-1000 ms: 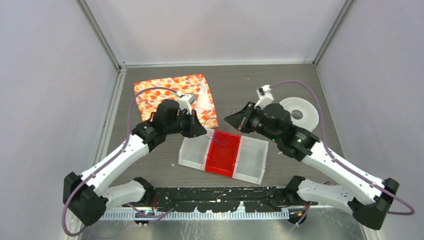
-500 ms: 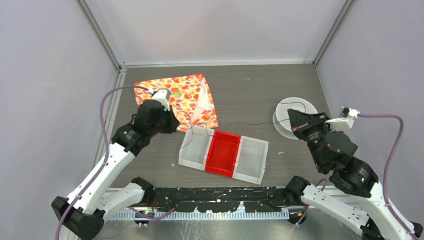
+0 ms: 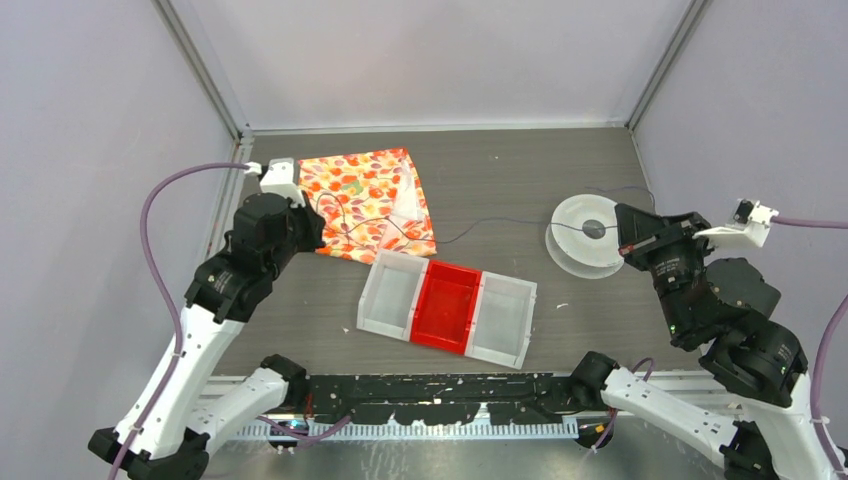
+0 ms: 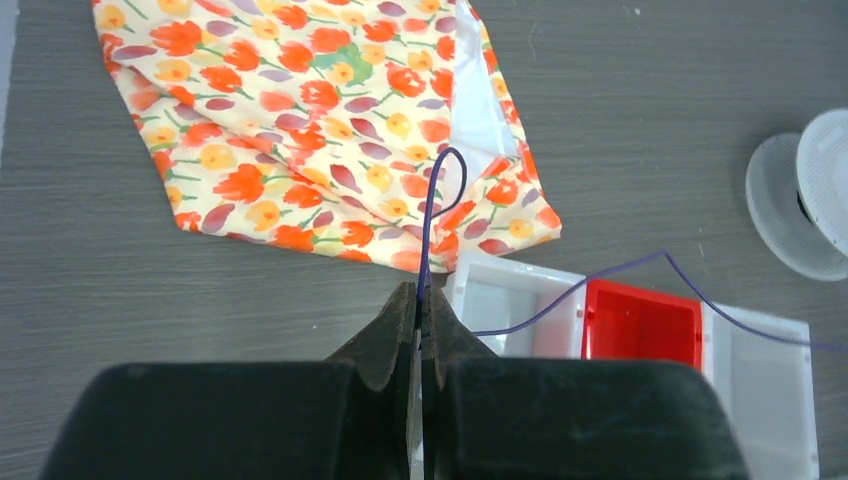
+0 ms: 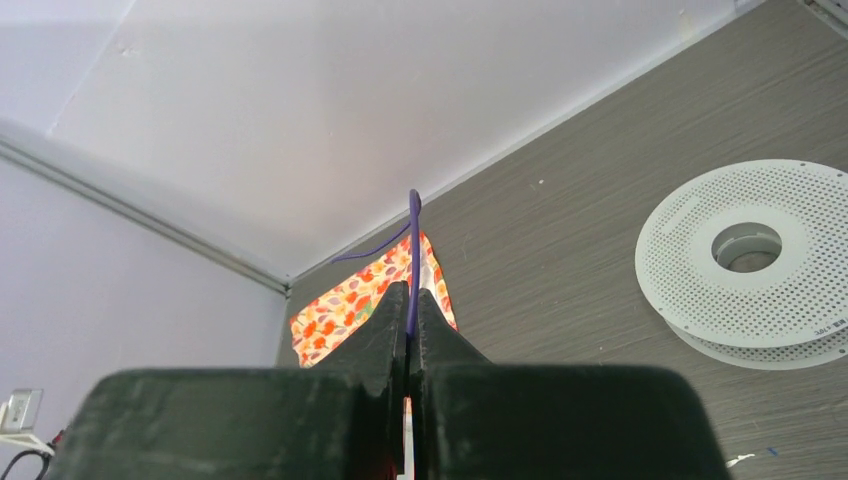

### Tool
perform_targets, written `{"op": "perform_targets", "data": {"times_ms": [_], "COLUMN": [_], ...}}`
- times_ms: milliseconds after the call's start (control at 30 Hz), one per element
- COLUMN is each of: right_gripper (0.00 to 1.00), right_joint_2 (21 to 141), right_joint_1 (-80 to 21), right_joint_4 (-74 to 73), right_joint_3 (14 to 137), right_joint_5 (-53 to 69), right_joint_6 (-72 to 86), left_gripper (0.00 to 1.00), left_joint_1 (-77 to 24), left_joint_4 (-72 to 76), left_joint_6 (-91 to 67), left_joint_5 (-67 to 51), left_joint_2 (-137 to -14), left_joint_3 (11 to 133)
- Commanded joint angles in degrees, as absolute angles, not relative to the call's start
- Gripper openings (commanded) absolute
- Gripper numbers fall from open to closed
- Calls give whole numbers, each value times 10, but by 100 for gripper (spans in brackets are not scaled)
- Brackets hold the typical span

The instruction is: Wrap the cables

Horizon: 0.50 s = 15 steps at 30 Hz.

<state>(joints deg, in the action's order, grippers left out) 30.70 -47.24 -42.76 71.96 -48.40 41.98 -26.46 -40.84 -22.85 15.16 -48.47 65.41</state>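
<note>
The cable (image 3: 500,222) is a hair-thin dark blue wire strung across the table between my two grippers. My left gripper (image 3: 317,224) is over the left edge of the floral cloth (image 3: 370,185). In the left wrist view it (image 4: 418,297) is shut on the cable (image 4: 446,185), which makes a small loop above the tips and trails right over the tray. My right gripper (image 3: 622,224) is at the right edge of the white spool (image 3: 580,250). In the right wrist view it (image 5: 410,297) is shut on the cable (image 5: 413,235), which rises from the tips.
A three-part tray (image 3: 505,320) with a red middle compartment (image 3: 447,305) lies in the centre, also in the left wrist view (image 4: 640,325). The perforated spool (image 5: 760,260) lies flat at right. Walls close in the table at the back and both sides.
Both grippers have moved apart from the table's centre: the left one to the left over the cloth, the right one to the right past the spool. The cable now stretches between them.
</note>
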Motion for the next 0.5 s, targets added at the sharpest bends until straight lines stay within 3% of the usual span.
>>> {"op": "perform_targets", "data": {"times_ms": [0,67,133,333,433,467], "right_gripper": [0,1,1,1,1,1], "right_joint_2": [349,350,345,367,421,433], "right_joint_1": [-473,-474,-473,-473,-474,-474], "right_joint_4": [-445,-443,-429,-404,-416,-429], "right_joint_3": [769,773,768,760,768,775], "right_joint_5": [-444,-438,-431,-378,-345,-340], "right_joint_6": [364,362,360,343,354,359], "left_gripper": [0,1,0,1,8,5], "left_joint_1": [-263,-264,-264,-264,-264,-263], "left_joint_4": [-427,-432,-448,-425,-373,-367], "left_joint_6": [-181,-186,-203,-245,-267,-271], "left_joint_5": [59,-52,-89,-106,-98,-87], "left_joint_2": [-469,-464,-460,-448,-479,-497], "left_joint_3": [671,675,671,580,574,582]}}
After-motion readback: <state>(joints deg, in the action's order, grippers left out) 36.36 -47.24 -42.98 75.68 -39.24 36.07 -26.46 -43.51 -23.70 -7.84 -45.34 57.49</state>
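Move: The cable is held between both hands, its slack on the left side passing over the cloth. The left white bin lies about 10 cm right and 5 cm ahead of the left hand, some 28 cm below. From that hand the red bin is about 23 cm right and 1 cm ahead, the flowered cloth 21 cm ahead and 2 cm right. From the right hand the white bin is roughly 39 cm left, 9 cm ahead and 38 cm down, the spool 19 cm ahead and 4 cm right. The cable, still pinched in both shut grippers, is brought in from its two ends. The left hand swings right and back about 5 cm each way, then sinks some 5 cm towards the left white bin, turning about 20 degrees clockwise and tipping down. The right hand eases about 4 cm left, turning slightly counter-clockwise. ##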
